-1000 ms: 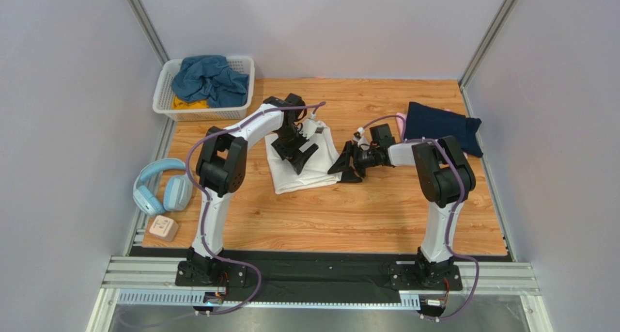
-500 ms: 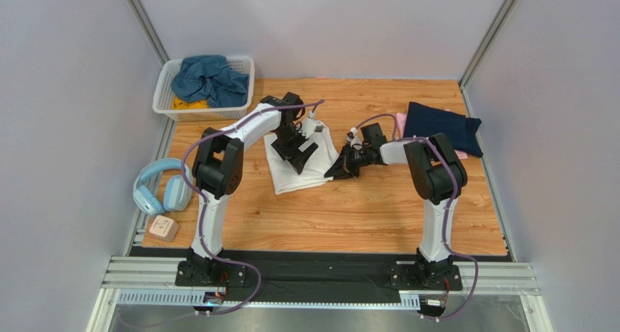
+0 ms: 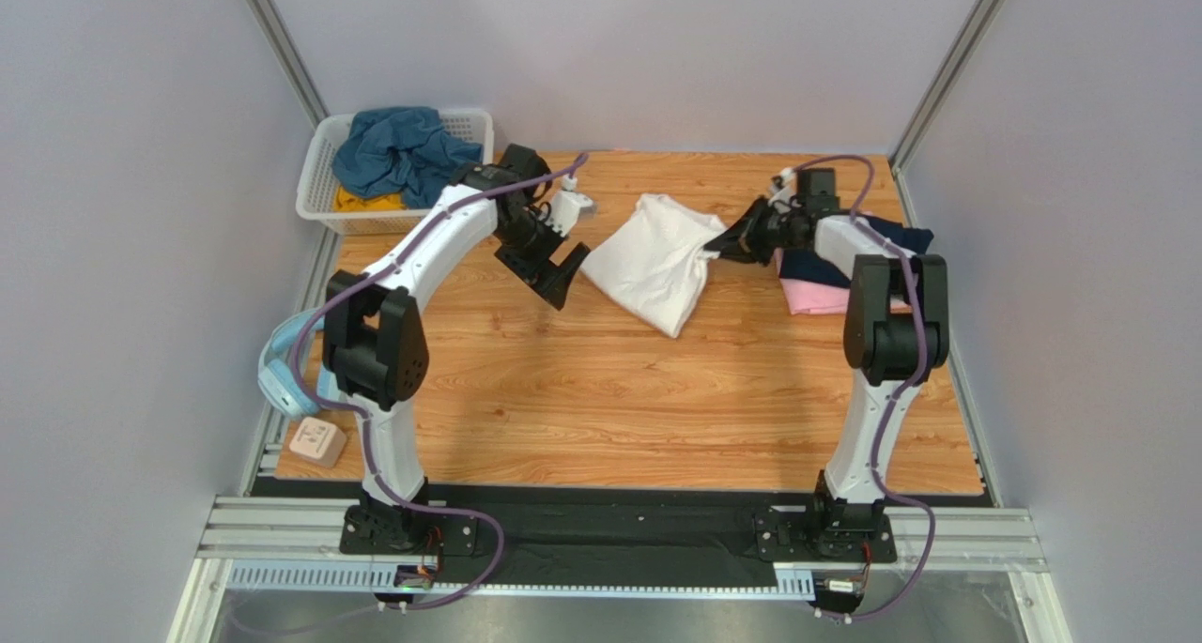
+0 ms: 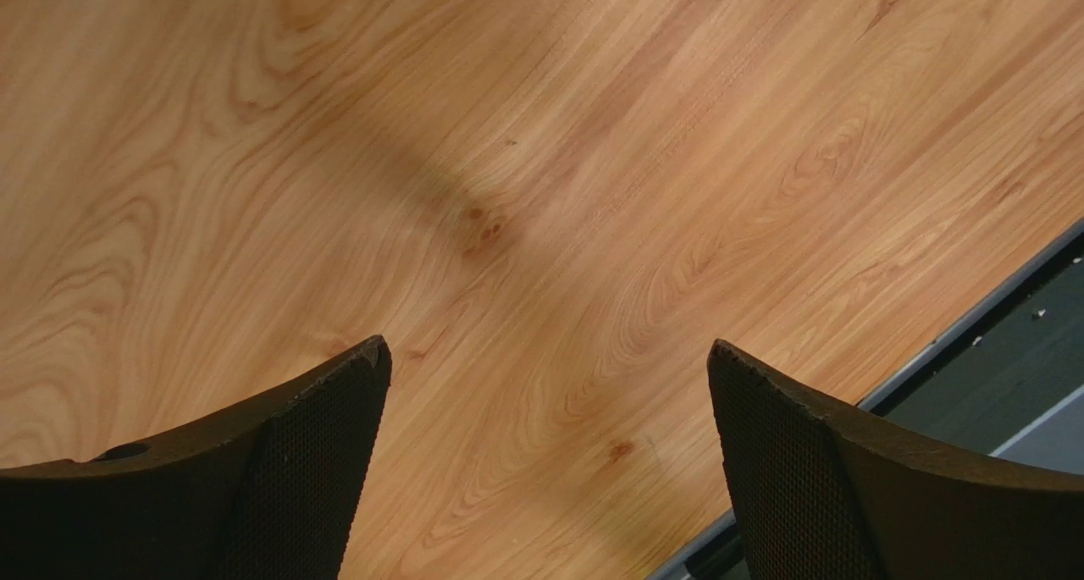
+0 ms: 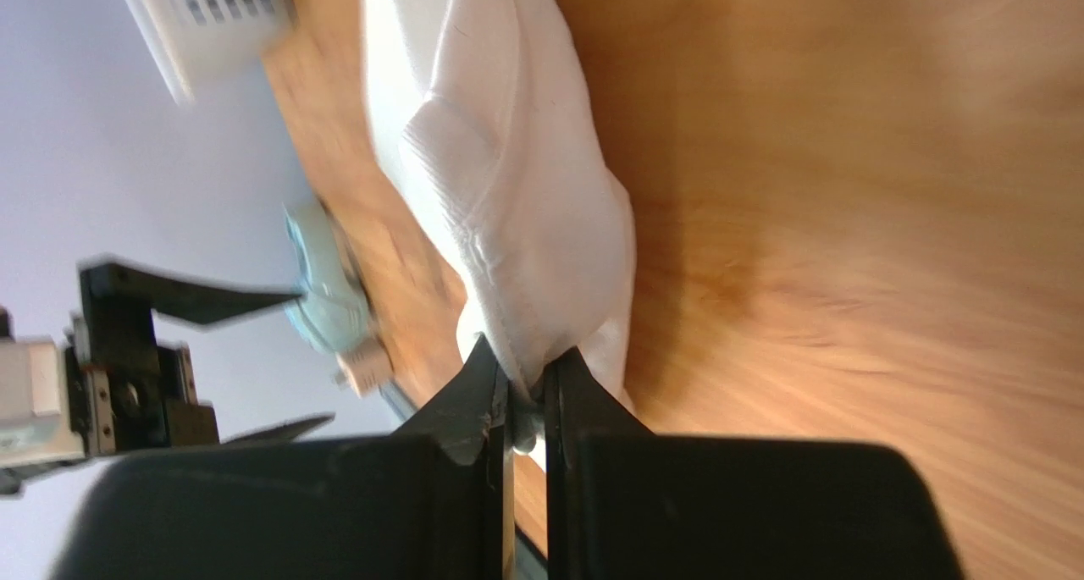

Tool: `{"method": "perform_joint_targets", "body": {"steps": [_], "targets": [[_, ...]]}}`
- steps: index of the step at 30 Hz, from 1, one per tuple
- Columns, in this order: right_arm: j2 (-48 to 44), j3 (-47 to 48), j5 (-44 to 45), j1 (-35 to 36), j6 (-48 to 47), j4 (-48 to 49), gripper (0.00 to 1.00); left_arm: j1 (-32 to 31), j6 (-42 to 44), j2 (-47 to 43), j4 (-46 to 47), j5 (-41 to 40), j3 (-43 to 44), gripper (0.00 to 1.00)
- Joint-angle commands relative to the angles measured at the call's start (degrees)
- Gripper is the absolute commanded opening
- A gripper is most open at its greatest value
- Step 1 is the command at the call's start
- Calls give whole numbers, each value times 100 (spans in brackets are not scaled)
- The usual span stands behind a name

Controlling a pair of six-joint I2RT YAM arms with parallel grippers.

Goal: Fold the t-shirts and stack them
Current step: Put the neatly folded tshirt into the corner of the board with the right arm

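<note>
A folded white t-shirt (image 3: pixel 652 259) (image 5: pixel 509 186) lies in the middle of the table's far half, its right edge lifted. My right gripper (image 3: pixel 720 246) (image 5: pixel 522 383) is shut on that edge, with cloth pinched between the jaws. Beyond it at the right side, a folded navy t-shirt (image 3: pixel 897 235) rests on a pink one (image 3: pixel 816 295), and my right arm crosses them. My left gripper (image 3: pixel 543 260) (image 4: pixel 547 364) hangs open over bare wood, left of the white shirt, with nothing between its fingers. A teal-blue t-shirt (image 3: pixel 399 150) and a yellow one (image 3: pixel 370 202) sit crumpled in the basket.
The white slatted basket (image 3: pixel 319 176) stands at the back left corner. Light-blue headphones (image 3: pixel 289 376) and a small beige box (image 3: pixel 316 442) lie by the left edge. Grey walls close in three sides; a black rail (image 4: pixel 1005 339) runs along the table's edge.
My right gripper shut on the white t-shirt's edge and dragged it right and toward the back, near the navy and pink pile. My left gripper drew off the shirt to the left, staying open.
</note>
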Motion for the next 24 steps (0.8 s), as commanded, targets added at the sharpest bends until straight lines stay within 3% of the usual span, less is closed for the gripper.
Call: {"method": "perform_joint_targets", "body": {"steps": [1,10,24], "targets": [[-226,943,112,-666,-83,-529,0,256,59,-823,-173,211,84,100],[662,3007,-47,-1054,-74,-1398,0,467,59,-1281,73,281,-752,100],[1374,4238,-205,-2188,154,-1698,0,678,156,-1492,-41,308,-796,100]]}}
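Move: The right fingers already pinch the white t-shirt, whose middle trails about 10 cm left and 1 cm back. The folded navy t-shirt topping the stack lies some 24 cm right and 2 cm ahead, about 6 cm lower; the pink one beneath shows around 22 cm right and 1 cm back. The board's far-right corner is roughly 31 cm right and 16 cm ahead. From the empty left hand, the navy t-shirt lies about 50 cm right and 8 cm ahead. The white t-shirt is carried, still pinched by one edge, forward, right and up by the right hand to the stack's far side, then mostly right over the navy t-shirt's far edge: about 18 cm right, 11 forward and 8 up overall. The wrist swings some 20 degrees clockwise. The open left hand rises, then withdraws left about 5 cm and sinks slightly. ##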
